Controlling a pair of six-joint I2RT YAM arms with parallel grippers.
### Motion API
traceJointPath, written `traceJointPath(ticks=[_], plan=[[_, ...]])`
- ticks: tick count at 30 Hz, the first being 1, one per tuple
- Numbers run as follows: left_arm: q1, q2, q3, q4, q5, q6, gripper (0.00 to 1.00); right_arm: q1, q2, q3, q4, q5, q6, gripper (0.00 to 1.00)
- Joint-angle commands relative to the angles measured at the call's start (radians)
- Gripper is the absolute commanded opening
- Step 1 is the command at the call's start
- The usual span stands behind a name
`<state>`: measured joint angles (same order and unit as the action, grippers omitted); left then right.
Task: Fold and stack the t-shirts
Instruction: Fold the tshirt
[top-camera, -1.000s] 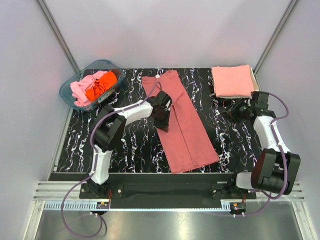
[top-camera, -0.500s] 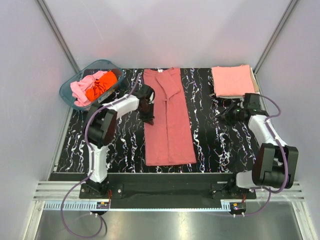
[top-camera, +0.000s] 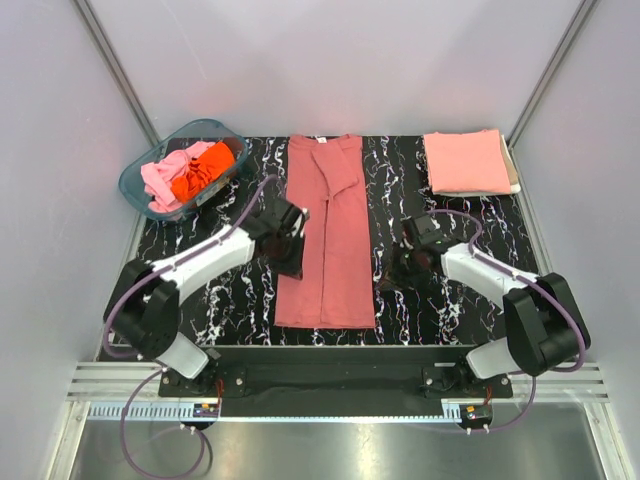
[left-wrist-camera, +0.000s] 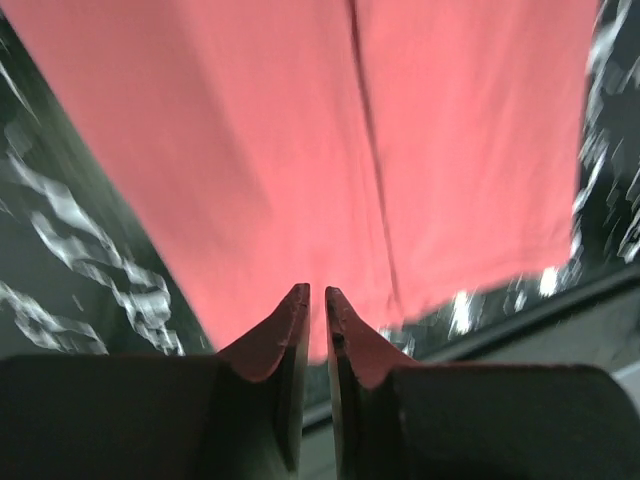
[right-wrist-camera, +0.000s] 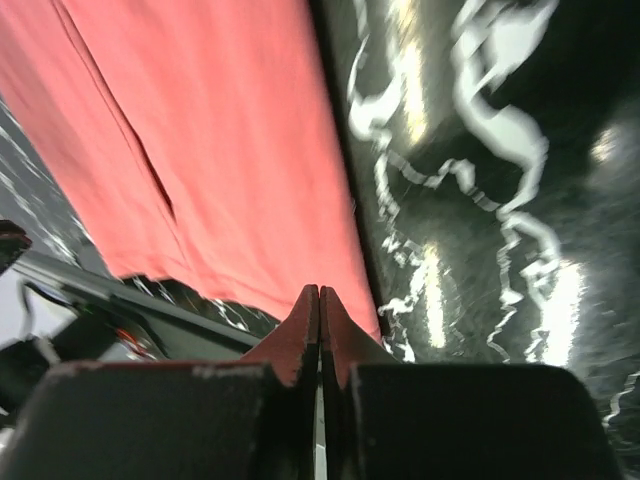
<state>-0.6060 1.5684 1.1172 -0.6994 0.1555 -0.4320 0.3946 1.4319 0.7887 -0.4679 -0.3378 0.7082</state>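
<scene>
A brick-red t-shirt (top-camera: 335, 230) (left-wrist-camera: 300, 130) (right-wrist-camera: 200, 130) lies flat on the black marbled table, folded into a long strip that runs from back to front. My left gripper (top-camera: 291, 264) (left-wrist-camera: 317, 292) hovers at the strip's left edge. Its jaws stand almost together, with only a thin slit and no cloth between them. At the strip's right edge, near its front corner, my right gripper (top-camera: 386, 281) (right-wrist-camera: 319, 290) is shut and empty. A salmon-pink t-shirt (top-camera: 465, 162) lies folded at the back right. A pink t-shirt (top-camera: 160, 178) and an orange t-shirt (top-camera: 203, 170) are crumpled in the tub.
The translucent teal tub (top-camera: 128, 182) stands at the back left corner. The black marbled table (top-camera: 440, 315) (right-wrist-camera: 480, 200) ends at a metal rail in front, by the arm bases. Grey walls close in the left, right and back sides.
The red shirt swung from slanted to straight. My left gripper slid to its left edge and nearer. My right arm came over from beside the folded pink shirt and its jaws closed.
</scene>
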Motion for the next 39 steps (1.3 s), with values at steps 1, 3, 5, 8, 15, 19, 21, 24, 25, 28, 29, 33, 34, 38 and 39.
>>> traceJointPath(ticks=[1,3,5,8,15,19,21,24,25,28,29,33,34,38,39], plan=[[-0.009,-0.085,-0.169,0.023,0.006,-0.08,0.16,0.088,-0.025,-0.026,-0.011,0.071,0.049,0.0],[-0.011,-0.129,-0.259,0.052,0.047,-0.112,0.15,0.139,-0.034,-0.039,-0.011,0.086,0.062,0.0],[-0.02,-0.154,-0.305,0.08,0.046,-0.132,0.14,0.17,-0.039,-0.043,-0.009,0.106,0.077,0.0],[-0.028,-0.191,-0.358,0.095,0.036,-0.162,0.14,0.213,-0.037,-0.051,-0.011,0.131,0.096,0.0],[-0.041,-0.162,-0.422,0.112,0.001,-0.185,0.14,0.233,0.045,-0.075,-0.002,0.178,0.093,0.0],[-0.054,-0.142,-0.438,0.123,-0.007,-0.191,0.13,0.24,0.068,-0.091,0.008,0.197,0.091,0.0],[-0.057,-0.153,-0.444,0.121,-0.01,-0.198,0.13,0.243,0.076,-0.094,0.006,0.204,0.089,0.0],[-0.06,-0.171,-0.442,0.112,-0.025,-0.203,0.13,0.245,0.079,-0.106,0.005,0.226,0.093,0.0],[-0.06,-0.172,-0.439,0.109,-0.03,-0.203,0.13,0.245,0.078,-0.109,0.005,0.227,0.096,0.0],[-0.06,-0.182,-0.421,0.094,-0.025,-0.2,0.15,0.248,0.053,-0.109,-0.003,0.218,0.106,0.0],[-0.06,-0.195,-0.412,0.084,-0.031,-0.195,0.15,0.25,0.026,-0.106,-0.017,0.217,0.109,0.0],[-0.06,-0.243,-0.326,0.0,-0.068,-0.18,0.17,0.254,-0.056,-0.077,-0.061,0.215,0.122,0.0],[-0.06,-0.263,-0.317,-0.005,-0.074,-0.18,0.17,0.254,-0.079,-0.072,-0.073,0.214,0.123,0.0],[-0.061,-0.278,-0.318,0.005,-0.054,-0.192,0.18,0.268,-0.105,-0.071,-0.067,0.206,0.126,0.0],[-0.06,-0.275,-0.326,0.017,-0.051,-0.192,0.18,0.279,-0.105,-0.071,-0.069,0.207,0.134,0.0]])
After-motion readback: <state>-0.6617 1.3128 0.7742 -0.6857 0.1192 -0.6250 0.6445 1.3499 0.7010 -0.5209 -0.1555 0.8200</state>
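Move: The left hand is some 7 cm above the folded tshirt. The shirt's near-left hem corner is about 10 cm back and 5 cm left of it, the hem's centre fold about 11 back and 7 right, and the table's front edge straight back about 16. The right hand, lower, has the near-right hem corner about 9 cm back, 2 left and 5 below; the near-left corner lies 22 cm left of that one, level with it. Both hands sweep back towards the robot and down to the tshirt's two near hem corners, the left about 10 cm back, 7 down and 4 left with its fingertips tipping in towards the base, the right about 6 back and 4 down, its fingers shut. They stay low there for roughly half a second, the left fingers barely parted throughout, then lift, the left by some 3 cm with a little forward and the right by 2 to 3; neither pinches cloth, and any touch on it can't be seen. ##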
